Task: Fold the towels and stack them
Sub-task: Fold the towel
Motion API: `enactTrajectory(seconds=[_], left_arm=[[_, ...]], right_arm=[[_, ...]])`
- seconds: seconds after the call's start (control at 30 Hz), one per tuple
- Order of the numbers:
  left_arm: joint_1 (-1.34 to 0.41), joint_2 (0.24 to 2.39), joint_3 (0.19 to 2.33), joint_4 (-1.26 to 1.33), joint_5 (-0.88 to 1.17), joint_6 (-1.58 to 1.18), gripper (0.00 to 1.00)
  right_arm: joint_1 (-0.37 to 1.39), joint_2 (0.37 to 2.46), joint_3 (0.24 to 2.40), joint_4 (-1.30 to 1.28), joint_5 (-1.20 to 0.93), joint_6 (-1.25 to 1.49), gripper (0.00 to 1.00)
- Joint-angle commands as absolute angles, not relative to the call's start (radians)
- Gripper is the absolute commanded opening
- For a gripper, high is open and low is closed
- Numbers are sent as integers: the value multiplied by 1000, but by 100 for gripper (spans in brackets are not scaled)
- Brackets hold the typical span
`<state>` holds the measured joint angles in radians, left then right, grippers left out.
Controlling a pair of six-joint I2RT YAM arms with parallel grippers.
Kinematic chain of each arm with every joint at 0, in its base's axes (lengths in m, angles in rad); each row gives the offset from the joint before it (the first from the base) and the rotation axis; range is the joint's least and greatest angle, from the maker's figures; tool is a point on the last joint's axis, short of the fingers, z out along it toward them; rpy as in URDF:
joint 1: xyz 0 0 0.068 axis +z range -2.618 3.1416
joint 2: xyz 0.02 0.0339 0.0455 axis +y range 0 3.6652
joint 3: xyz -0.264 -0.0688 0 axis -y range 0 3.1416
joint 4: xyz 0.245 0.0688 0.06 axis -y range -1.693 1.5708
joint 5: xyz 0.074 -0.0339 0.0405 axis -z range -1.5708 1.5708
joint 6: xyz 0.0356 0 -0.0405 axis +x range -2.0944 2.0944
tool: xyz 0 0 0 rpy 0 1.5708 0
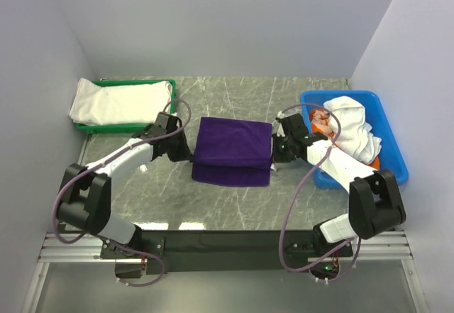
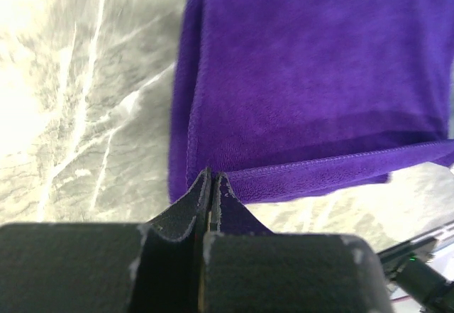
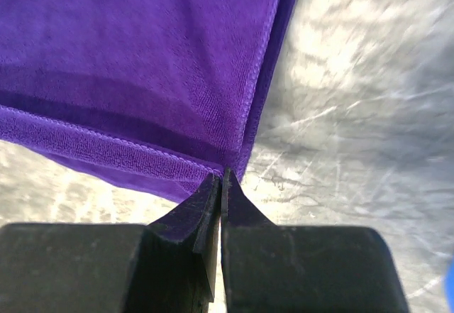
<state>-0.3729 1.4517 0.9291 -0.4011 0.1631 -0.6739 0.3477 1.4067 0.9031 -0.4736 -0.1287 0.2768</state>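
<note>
A deep purple towel (image 1: 233, 150) lies folded in the middle of the table, its upper layer stopping short of the lower layer's near edge. My left gripper (image 1: 186, 150) is at the towel's left edge, shut on the hemmed corner of the upper layer (image 2: 234, 178). On the opposite edge my right gripper (image 1: 275, 148) is shut on the other upper corner (image 3: 213, 165). In both wrist views the jaws are pressed together at the hem. A folded white towel (image 1: 117, 101) lies in the green tray (image 1: 135, 82). A crumpled white towel (image 1: 351, 125) and an orange one (image 1: 320, 120) sit in the blue bin (image 1: 394, 135).
The green tray stands at the back left against the wall and the blue bin at the right. Grey walls close in the table on three sides. Marbled tabletop (image 1: 234, 100) shows behind and in front of the purple towel.
</note>
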Motion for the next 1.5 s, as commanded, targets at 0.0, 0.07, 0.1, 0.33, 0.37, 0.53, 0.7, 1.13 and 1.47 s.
enactTrajectory(seconds=[0.0, 0.07, 0.1, 0.33, 0.37, 0.53, 0.7, 1.13, 1.47], left_arm=[[-364, 1503, 884, -354, 120, -660, 1], [-367, 1537, 873, -341, 114, -660, 1], [-367, 1545, 868, -341, 109, -658, 1], [-388, 1560, 879, -367, 71, -655, 1], [-391, 1557, 882, -371, 66, -655, 1], [-413, 1537, 893, -391, 52, -657, 7], [-442, 1447, 910, -431, 35, -664, 43], [-453, 1263, 973, -515, -24, -657, 93], [-422, 1114, 885, -486, -222, -549, 99]], right_arm=[[337, 1448, 858, -439, -95, 287, 0], [341, 1482, 841, -422, -106, 304, 0], [339, 1491, 838, -417, -113, 304, 0], [337, 1554, 830, -411, -124, 308, 0], [337, 1552, 827, -410, -124, 310, 0], [339, 1528, 828, -416, -141, 301, 8], [356, 1421, 853, -462, -150, 284, 47], [454, 1399, 989, -489, -196, 140, 61], [457, 1594, 1045, -468, -176, 51, 66]])
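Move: Pinched in both hands is the near edge of the purple towel's upper layer; the spot where it will be laid is about 2 cm back from each hand, straight below by some 6 cm. The towel's middle lies about 3 cm ahead, 12 cm to the left hand's right and 11 cm to the right hand's left. The green tray is some 17 cm ahead and 19 cm left of the left hand; the blue bin sits about 6 cm ahead and 22 cm right of the right hand. Lowering the held edge together, both hands sink about 5.5 cm and draw slightly back, pause, then open and let go. The left hand, wide open, climbs some 12 cm and veers left off the towel; the right, about two-thirds open, rises about 8 cm, shifts left over the towel's right end while turning some 15 degrees counter-clockwise, and sinks roughly 5 cm back towards the fold. ##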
